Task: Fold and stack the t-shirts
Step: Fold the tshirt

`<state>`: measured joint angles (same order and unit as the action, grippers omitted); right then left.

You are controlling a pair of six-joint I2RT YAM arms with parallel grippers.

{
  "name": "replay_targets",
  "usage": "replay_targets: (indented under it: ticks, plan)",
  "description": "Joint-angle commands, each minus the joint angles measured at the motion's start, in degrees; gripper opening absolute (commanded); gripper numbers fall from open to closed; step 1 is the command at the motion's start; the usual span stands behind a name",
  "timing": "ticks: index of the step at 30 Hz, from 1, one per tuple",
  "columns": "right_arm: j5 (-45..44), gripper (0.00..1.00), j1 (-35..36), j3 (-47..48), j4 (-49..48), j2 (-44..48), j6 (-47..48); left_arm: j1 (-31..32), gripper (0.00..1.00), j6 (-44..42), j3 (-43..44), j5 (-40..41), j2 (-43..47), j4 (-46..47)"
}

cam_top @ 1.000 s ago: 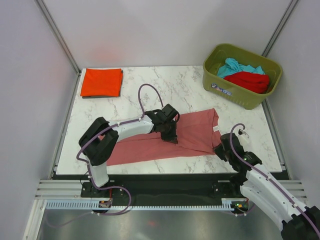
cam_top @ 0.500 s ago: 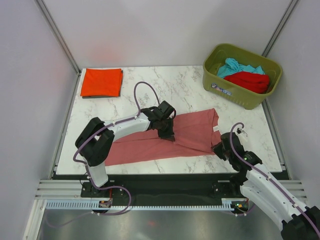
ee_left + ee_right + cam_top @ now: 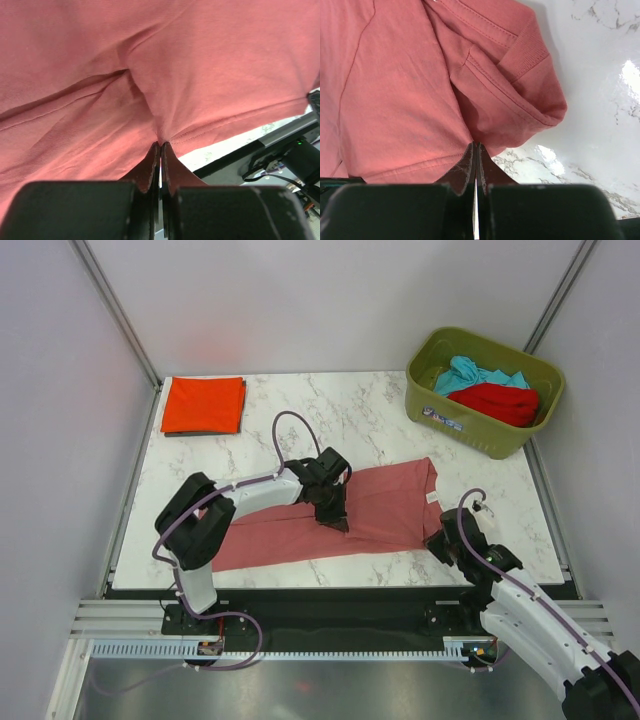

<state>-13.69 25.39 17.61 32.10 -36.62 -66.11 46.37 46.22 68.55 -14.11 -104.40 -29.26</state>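
Note:
A dusty pink t-shirt (image 3: 390, 502) lies stretched across the front of the marble table (image 3: 340, 410), with its collar end to the right. My left gripper (image 3: 337, 516) is shut on a pinch of its cloth near the front hem, and creases run into the closed tips (image 3: 161, 145). My right gripper (image 3: 441, 541) is shut on the shirt's right end, tips (image 3: 476, 145) closed on the hem beside a folded sleeve (image 3: 520, 95). A folded orange-red t-shirt (image 3: 203, 404) sits at the back left.
An olive-green bin (image 3: 470, 425) stands at the back right corner, holding a teal shirt (image 3: 468, 373) and a bright red shirt (image 3: 497, 403). The table's front edge (image 3: 340, 585) runs just below the pink shirt. White walls enclose the table.
My left arm swayed slightly left, then back, with its gripper staying pinched on the pink shirt. My right arm edged a little. The shirt lies much as before.

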Motion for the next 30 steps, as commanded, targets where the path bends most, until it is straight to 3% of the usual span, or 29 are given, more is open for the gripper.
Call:
replay_targets:
  ticks: [1, 4, 6, 7, 8, 10, 11, 14, 18, 24, 26, 30]
  plan:
    - [-1.6, 0.00, 0.2, 1.6, 2.0, -0.3, 1.3, 0.1, 0.03, -2.5, -1.3, -1.0, -0.3, -0.9]
    - [-1.3, 0.01, 0.2, 2.1, 2.8, 0.1, 1.6, 0.2, 0.13, -3.1, -1.4, -0.6, 0.1, -1.5]
    - [-2.0, 0.16, 0.2, 3.8, 4.2, 0.8, 2.0, 0.1, 0.23, -3.7, -0.7, -0.5, 0.7, -2.3]
    - [-2.5, 0.29, 0.2, 4.6, 4.5, 0.9, 2.9, 0.1, 0.27, -4.2, -0.5, -0.3, 1.0, -2.6]
    - [-3.3, 0.34, 0.3, 6.5, 4.8, 0.9, 3.9, 0.1, 0.34, -4.4, -0.5, 0.9, 1.7, -3.0]
    - [-5.1, 0.40, 0.2, 8.6, 4.6, -0.8, 6.1, -0.1, 0.39, -5.0, 0.1, 2.0, 3.8, -4.3]
    - [-6.0, 0.41, 0.2, 10.8, 3.5, -1.8, 9.5, -0.4, 0.58, -5.4, 1.1, 2.6, 4.2, -4.8]
    - [-9.1, 0.43, -0.1, 14.9, -1.4, -7.9, 19.6, -1.6, 0.59, -7.6, 3.1, 3.3, 4.6, -7.1]
    - [-10.0, 0.44, -3.7, 21.3, -11.0, -20.0, 31.4, -9.2, 0.59, -10.6, 4.7, 5.8, 4.2, -7.8]
    - [1.0, 0.52, -12.3, 31.1, -20.7, -39.8, 41.7, -23.7, 0.60, -12.8, 3.8, 7.4, 1.7, -7.7]
    - [8.8, 0.52, -15.9, 33.8, -22.9, -42.6, 42.5, -28.1, 0.60, -12.8, 3.4, 6.0, 0.7, -7.7]
    - [11.2, 0.51, -18.2, 37.2, -24.2, -47.5, 43.9, -32.2, 0.60, -12.0, 3.7, 5.7, -1.5, -7.6]
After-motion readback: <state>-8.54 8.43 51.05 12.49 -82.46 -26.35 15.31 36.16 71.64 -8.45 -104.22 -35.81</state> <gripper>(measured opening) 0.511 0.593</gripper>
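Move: The right hand is closed at the t-shirt's near edge; the shirt's far right corner lies about 20 cm ahead and 2 cm right, and the white tag roughly 11 cm ahead and 1 cm right. The left hand, closed on the cloth, has the far left corner some 11 cm ahead and 33 cm left; the orange shirt is about 31 cm ahead and 33 cm left. All are near fingertip height. Both hands open off the cloth and swing towards the far corners, left hand leftward and forward, right forward 20 cm. ##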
